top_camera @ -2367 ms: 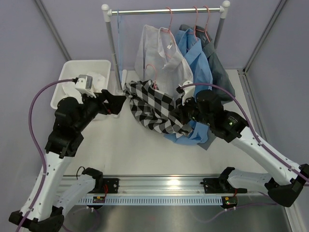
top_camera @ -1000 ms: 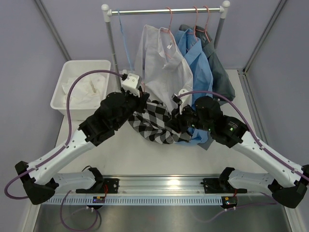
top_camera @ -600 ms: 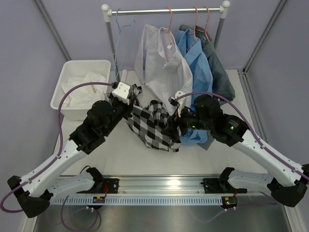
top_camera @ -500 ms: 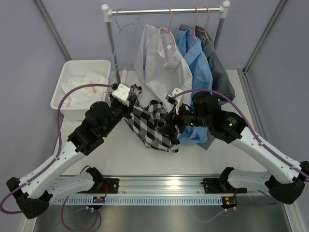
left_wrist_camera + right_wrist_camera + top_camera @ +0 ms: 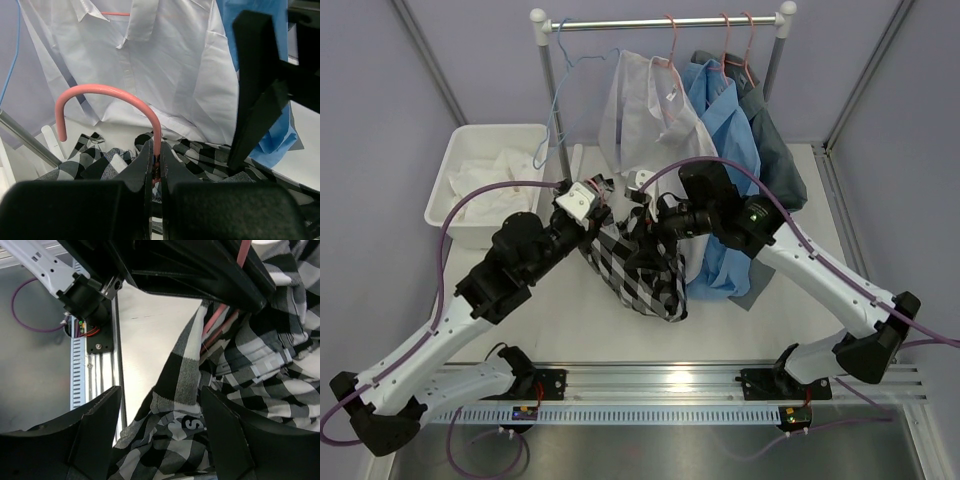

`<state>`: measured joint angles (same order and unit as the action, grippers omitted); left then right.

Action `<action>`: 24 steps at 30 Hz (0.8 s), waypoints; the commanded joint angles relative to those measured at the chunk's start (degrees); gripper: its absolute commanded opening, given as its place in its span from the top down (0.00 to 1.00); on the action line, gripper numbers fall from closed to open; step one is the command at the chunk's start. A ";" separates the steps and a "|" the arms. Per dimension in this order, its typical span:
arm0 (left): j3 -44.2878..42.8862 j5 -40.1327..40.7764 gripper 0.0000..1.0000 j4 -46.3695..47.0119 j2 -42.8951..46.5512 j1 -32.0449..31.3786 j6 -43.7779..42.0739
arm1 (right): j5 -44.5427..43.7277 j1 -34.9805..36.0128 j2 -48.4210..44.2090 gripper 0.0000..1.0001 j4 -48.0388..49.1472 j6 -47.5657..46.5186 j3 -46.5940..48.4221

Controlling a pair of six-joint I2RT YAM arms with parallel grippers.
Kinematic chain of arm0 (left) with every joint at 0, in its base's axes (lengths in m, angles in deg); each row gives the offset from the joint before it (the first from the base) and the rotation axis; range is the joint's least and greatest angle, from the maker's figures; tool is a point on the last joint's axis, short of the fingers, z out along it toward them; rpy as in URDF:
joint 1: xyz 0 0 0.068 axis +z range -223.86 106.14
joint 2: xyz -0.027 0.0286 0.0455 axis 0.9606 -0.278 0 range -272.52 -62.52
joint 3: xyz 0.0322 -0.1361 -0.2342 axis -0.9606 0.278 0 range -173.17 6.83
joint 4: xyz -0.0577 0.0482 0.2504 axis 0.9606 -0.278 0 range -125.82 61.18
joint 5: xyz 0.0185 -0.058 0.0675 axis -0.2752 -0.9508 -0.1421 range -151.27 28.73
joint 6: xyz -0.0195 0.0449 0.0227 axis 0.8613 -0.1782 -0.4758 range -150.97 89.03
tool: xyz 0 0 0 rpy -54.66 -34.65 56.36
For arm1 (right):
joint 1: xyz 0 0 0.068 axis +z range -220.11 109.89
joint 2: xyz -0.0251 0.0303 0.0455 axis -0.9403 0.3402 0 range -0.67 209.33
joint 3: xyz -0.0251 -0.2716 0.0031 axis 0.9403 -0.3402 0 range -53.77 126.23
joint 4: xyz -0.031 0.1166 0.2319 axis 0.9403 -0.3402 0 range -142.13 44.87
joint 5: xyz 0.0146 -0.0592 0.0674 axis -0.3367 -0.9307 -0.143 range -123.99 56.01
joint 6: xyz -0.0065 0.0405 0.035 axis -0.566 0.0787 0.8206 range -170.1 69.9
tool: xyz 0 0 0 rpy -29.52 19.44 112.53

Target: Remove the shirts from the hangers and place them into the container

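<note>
My left gripper (image 5: 603,190) is shut on the stem of a pink hanger (image 5: 107,92), whose hook curves up above the closed fingertips (image 5: 155,150). The black-and-white check shirt (image 5: 645,268) hangs from that hanger down to the table. My right gripper (image 5: 642,212) is open just right of the left one. In the right wrist view its fingers (image 5: 95,440) stand wide on either side of the check shirt's collar (image 5: 185,390), gripping nothing. The white container (image 5: 460,150) at the back left holds white cloth.
On the rail (image 5: 660,21) hang a white shirt (image 5: 655,120), a light blue shirt (image 5: 725,140) and a dark grey shirt (image 5: 775,140) on pink hangers. A bare light blue hanger (image 5: 555,90) hangs at the rail's left end by its post.
My right gripper has opened, let go of the check shirt and swung left to the left gripper. The shirt now hangs narrower from the hanger.
</note>
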<state>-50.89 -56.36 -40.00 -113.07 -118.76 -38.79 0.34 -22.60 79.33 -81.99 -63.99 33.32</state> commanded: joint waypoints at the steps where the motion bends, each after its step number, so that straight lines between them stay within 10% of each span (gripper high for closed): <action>1: -1.79 -2.44 1.00 2.39 1.76 0.17 -1.77 | 7.33 -0.84 2.60 0.26 -4.88 -5.79 4.58; 9: -1.61 -2.53 1.00 2.30 2.90 0.17 -2.29 | 10.23 -1.45 6.48 0.30 -6.91 -8.52 4.67; 16: -1.17 -0.43 1.00 1.78 3.26 0.17 -3.26 | 9.89 -2.33 6.04 0.70 -7.00 -8.70 3.44; 24: -1.00 1.59 1.00 1.42 2.64 0.17 -3.70 | 7.60 -2.51 4.28 0.86 -8.22 -8.09 3.53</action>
<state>-50.89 -56.71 -41.35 -111.21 -118.76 -40.65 8.90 -24.55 86.31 -88.83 -71.01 36.21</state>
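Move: The fold of checkered shirt hanging off the near arm of the pink hanger is just below my open right hand: about 3 cm down, 1 cm to its left, level fore and aft. The hanger's neck stands roughly 6 cm ahead, 4 cm left and 3 cm above that hand; the white shirt hangs some 16 cm ahead and 5 cm right. From my left hand, the fold is about 6 cm back, 5 cm right and 6 cm lower. I sink my right hand about 3.5 cm onto the checkered shirt beside the hanger's near arm, easing a touch left and turning slightly counter-clockwise, then close its wide-open fingers and pinch the hanging fold between their tips. My left hand keeps the pink hanger gripped by its neck, almost still. ##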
